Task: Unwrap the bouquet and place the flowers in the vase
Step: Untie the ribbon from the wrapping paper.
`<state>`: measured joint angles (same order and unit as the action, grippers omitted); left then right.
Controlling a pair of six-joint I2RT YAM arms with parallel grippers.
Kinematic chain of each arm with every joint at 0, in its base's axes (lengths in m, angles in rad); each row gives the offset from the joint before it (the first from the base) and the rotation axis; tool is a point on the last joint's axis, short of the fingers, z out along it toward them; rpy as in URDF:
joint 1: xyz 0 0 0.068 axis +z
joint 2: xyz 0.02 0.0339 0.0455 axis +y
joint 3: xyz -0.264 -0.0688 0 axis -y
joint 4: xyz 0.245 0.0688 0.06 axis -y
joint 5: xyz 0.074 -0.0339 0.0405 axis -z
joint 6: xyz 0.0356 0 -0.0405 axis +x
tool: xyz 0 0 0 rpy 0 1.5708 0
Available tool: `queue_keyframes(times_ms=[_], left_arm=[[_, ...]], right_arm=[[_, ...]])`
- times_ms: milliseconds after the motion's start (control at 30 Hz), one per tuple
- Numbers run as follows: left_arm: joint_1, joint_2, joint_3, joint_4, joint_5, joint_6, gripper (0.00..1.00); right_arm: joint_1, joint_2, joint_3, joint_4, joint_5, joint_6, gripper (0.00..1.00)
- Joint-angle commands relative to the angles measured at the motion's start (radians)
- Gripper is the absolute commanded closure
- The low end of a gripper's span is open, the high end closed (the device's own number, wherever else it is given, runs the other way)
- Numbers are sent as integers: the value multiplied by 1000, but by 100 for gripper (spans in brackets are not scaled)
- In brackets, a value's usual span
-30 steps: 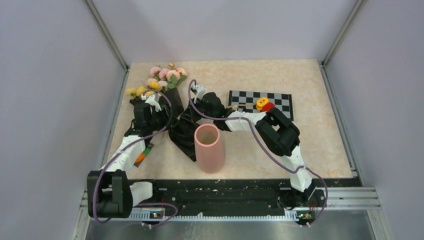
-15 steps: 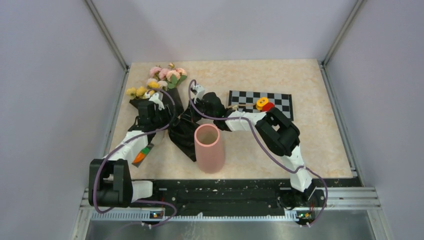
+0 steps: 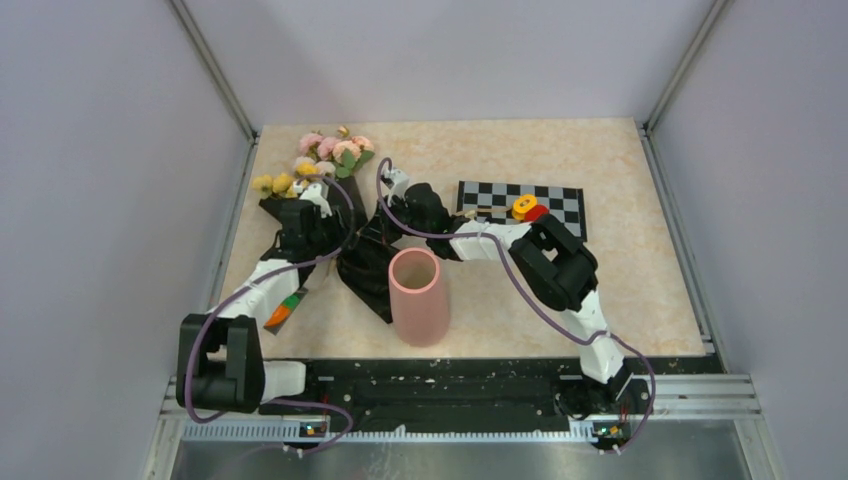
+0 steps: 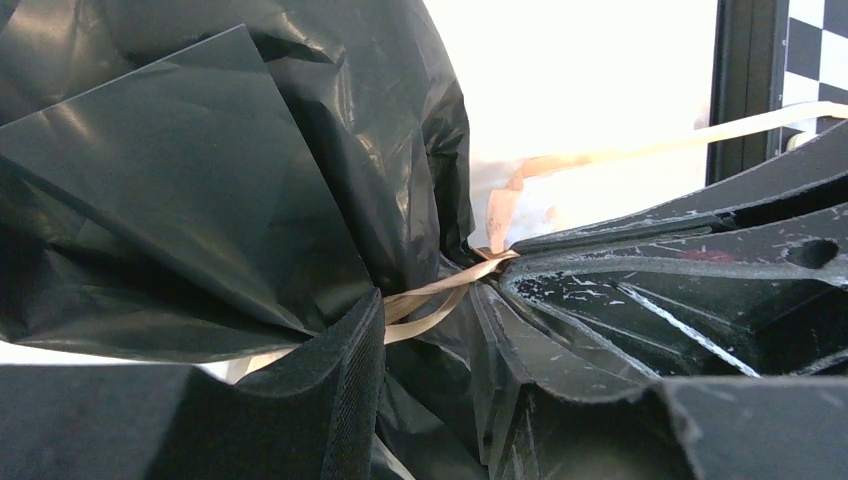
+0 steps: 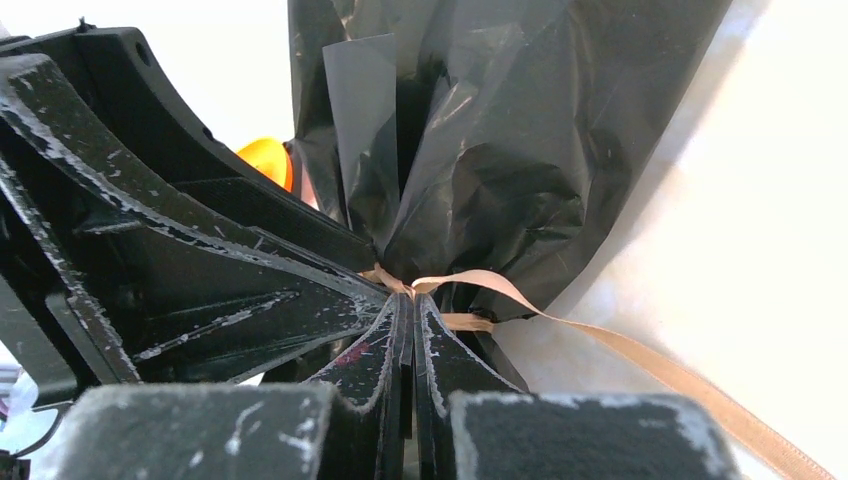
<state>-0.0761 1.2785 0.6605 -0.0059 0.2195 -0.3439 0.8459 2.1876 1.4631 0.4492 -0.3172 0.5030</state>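
The bouquet's flowers [image 3: 333, 150], pink, peach and yellow, lie at the table's far left. Their black wrapping [image 3: 366, 272] fans out toward the pink vase [image 3: 418, 297], which stands upright near the front. My left gripper [image 3: 330, 232] comes in from the left. In the left wrist view the left gripper [image 4: 430, 312] is part open around the wrapped neck [image 4: 440, 400] of the bouquet, just under the tan ribbon [image 4: 440, 290]. My right gripper [image 5: 408, 298] is shut on the ribbon [image 5: 470, 285] at the knot, and a loose tail trails off to the right. The stems are hidden by the paper.
A checkerboard mat [image 3: 560, 205] at the back right carries a yellow block [image 3: 522, 206] and a red block [image 3: 537, 213]. An orange and green piece [image 3: 285, 308] lies beside the left arm. Metal frame posts and grey walls border the table.
The left arm has edged a little to the right toward the bouquet's neck, and its jaws have narrowed slightly. The right arm, the bouquet and the vase have not moved.
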Motion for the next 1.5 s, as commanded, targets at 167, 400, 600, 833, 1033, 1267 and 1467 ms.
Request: queue_keyframes(times_ms=[167, 400, 600, 833, 1033, 1267, 1467], left_arm=[[-30, 49, 44, 55, -10, 23, 62], [-40, 42, 33, 46, -51, 8, 99], [-39, -21, -8, 11, -151, -52, 100], [-39, -49, -50, -45, -189, -133, 100], [-37, -42, -56, -44, -175, -154, 100], [-37, -46, -51, -42, -152, -159, 100], [-37, -70, -52, -52, -155, -165, 100]], right_arm=[[-14, 4, 62, 46, -26, 12, 100], [-14, -6, 46, 39, 13, 4, 100], [-20, -22, 19, 35, 85, 10, 100], [-38, -35, -29, 42, 149, 41, 100], [-46, -38, -53, 76, 118, 46, 91], [-47, -57, -86, 152, -32, -40, 72], [-48, -47, -74, 109, -103, -137, 63]])
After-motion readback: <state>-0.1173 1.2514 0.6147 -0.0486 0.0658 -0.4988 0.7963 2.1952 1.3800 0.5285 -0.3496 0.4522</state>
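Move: Just below the left hand's half-open fingers, about 2 cm down and 1 cm to their right, crosses the tan ribbon round the paper's neck. From the right hand, already shut on a strand of it, that spot is some 2 cm left, 2 cm down and 1 cm back. From the left hand the vase stands roughly 15 cm back and 14 cm right, and the flowers lie about 19 cm ahead and 8 cm left. Dipping about 1.5 cm, the left hand shuts on the ribbon beside the right fingertips, lifts a little, then draws back, down and slightly left, turning some 10 degrees counter-clockwise with its pinch kept. The right, at first nearly still with its strand held, moves right, down and forward about 4 cm, opening to let go, then eases back a little, fingers parted around the ribbon. ##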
